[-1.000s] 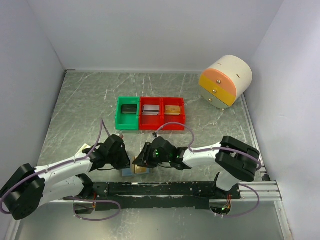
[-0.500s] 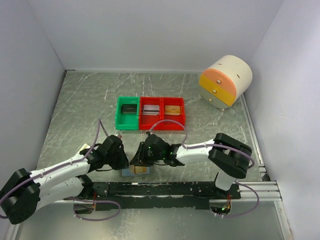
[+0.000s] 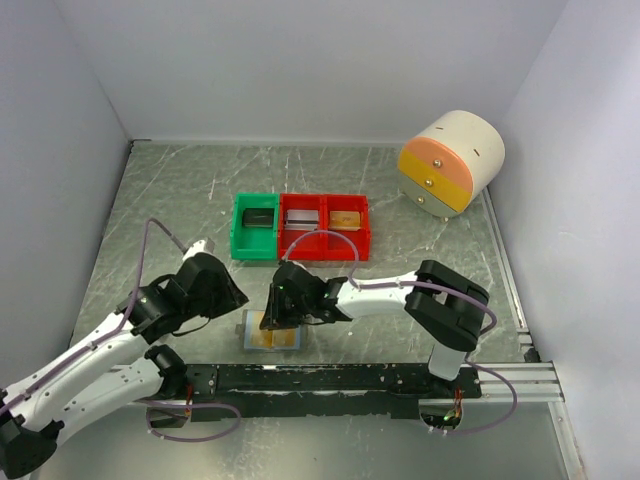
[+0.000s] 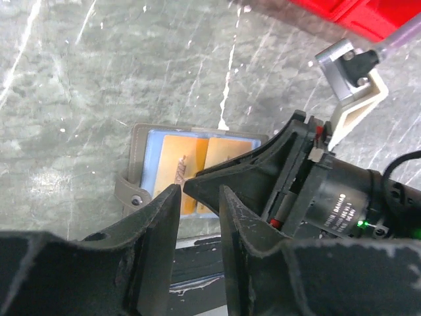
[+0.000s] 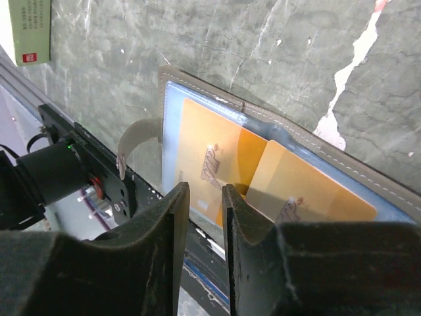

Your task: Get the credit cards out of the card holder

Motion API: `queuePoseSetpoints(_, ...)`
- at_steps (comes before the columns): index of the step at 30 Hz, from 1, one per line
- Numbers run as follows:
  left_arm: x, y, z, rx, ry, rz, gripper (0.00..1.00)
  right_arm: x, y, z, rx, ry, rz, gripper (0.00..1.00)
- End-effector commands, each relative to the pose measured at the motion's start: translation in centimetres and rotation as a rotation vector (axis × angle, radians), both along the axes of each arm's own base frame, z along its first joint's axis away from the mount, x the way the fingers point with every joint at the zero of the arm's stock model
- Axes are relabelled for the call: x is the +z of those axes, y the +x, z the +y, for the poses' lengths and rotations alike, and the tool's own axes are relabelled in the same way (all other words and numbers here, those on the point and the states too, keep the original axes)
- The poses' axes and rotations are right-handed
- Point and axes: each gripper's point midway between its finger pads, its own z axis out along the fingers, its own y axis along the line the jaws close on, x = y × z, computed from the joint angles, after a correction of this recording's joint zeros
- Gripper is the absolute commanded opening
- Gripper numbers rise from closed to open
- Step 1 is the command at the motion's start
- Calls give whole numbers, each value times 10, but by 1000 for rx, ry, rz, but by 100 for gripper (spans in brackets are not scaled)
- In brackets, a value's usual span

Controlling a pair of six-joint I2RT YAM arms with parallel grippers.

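Observation:
The grey card holder (image 3: 250, 326) lies open and flat on the table near the front rail. Two orange credit cards (image 3: 273, 338) sit in its pale blue pockets. In the right wrist view the holder (image 5: 172, 118) shows one card (image 5: 207, 155) on the left and another (image 5: 299, 187) overlapping it on the right. My right gripper (image 5: 205, 197) hovers just over the left card's near edge, jaws narrowly open with nothing between them. My left gripper (image 4: 200, 197) is open and empty, drawn back left of the holder (image 4: 137, 158), apart from it. The right gripper (image 3: 272, 318) hides part of the holder from above.
A green bin (image 3: 255, 226) and two red bins (image 3: 325, 226) stand in a row behind the holder. A cream drum with orange and yellow drawers (image 3: 452, 160) sits at the back right. A small white-and-red box (image 5: 31, 29) lies left of the holder. The black rail (image 3: 320, 378) runs along the front.
The left gripper has opened and pulled back left, off the holder. The right gripper has stayed over the open holder while its jaws narrowed.

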Motion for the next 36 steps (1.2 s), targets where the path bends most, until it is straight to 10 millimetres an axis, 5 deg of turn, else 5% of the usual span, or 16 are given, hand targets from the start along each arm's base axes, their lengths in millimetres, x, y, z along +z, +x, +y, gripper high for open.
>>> queuePoseSetpoints(1,0,-3,10,-22,64,-4,42,1,5,-13,13,-86,-66,28)
queuePoseSetpoints(7,-22,-11,-22,-152,-3,74,40,8,5,-17,13,-51,-91,28)
queuePoseSetpoints(13,-39,-11,-17,-124,47,124,40,-6,-2,-4,65,-79,-77,27)
queuePoseSetpoints(23,-70,-21,-15,-139,74,197,40,-41,4,-67,-24,-381,-100,26)
queuePoseSetpoints(36,-83,-27,-26,-225,63,239,38,-42,-6,-56,-117,-194,-2,29)
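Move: The card holder lies open, its left edge about 11 cm below the left hand, 3 cm back and level with it sideways; the snap flap is 2 cm farther left and 1 cm farther back than that edge. The right fingertips hover low over the holder: the gap between its two pages is about 1 cm ahead, 1 cm right and 2 cm below, the left card 2 cm left and 1 cm ahead, the right card 4 cm right and 1 cm ahead. The left hand sinks about 9 cm, drawing back some 3 cm and a little right as its fingers tip about 15 degrees steeper, staying part open, until they come down astride the holder's left edge beside the snap flap. Meanwhile the right hand, its opening unchanged, works about 3 cm to the right in two short shifts with a dip of under 2 cm between them, its left side tilting down some 10 degrees, and its fingertips end at the gap between the pages, dragging the holder along. ##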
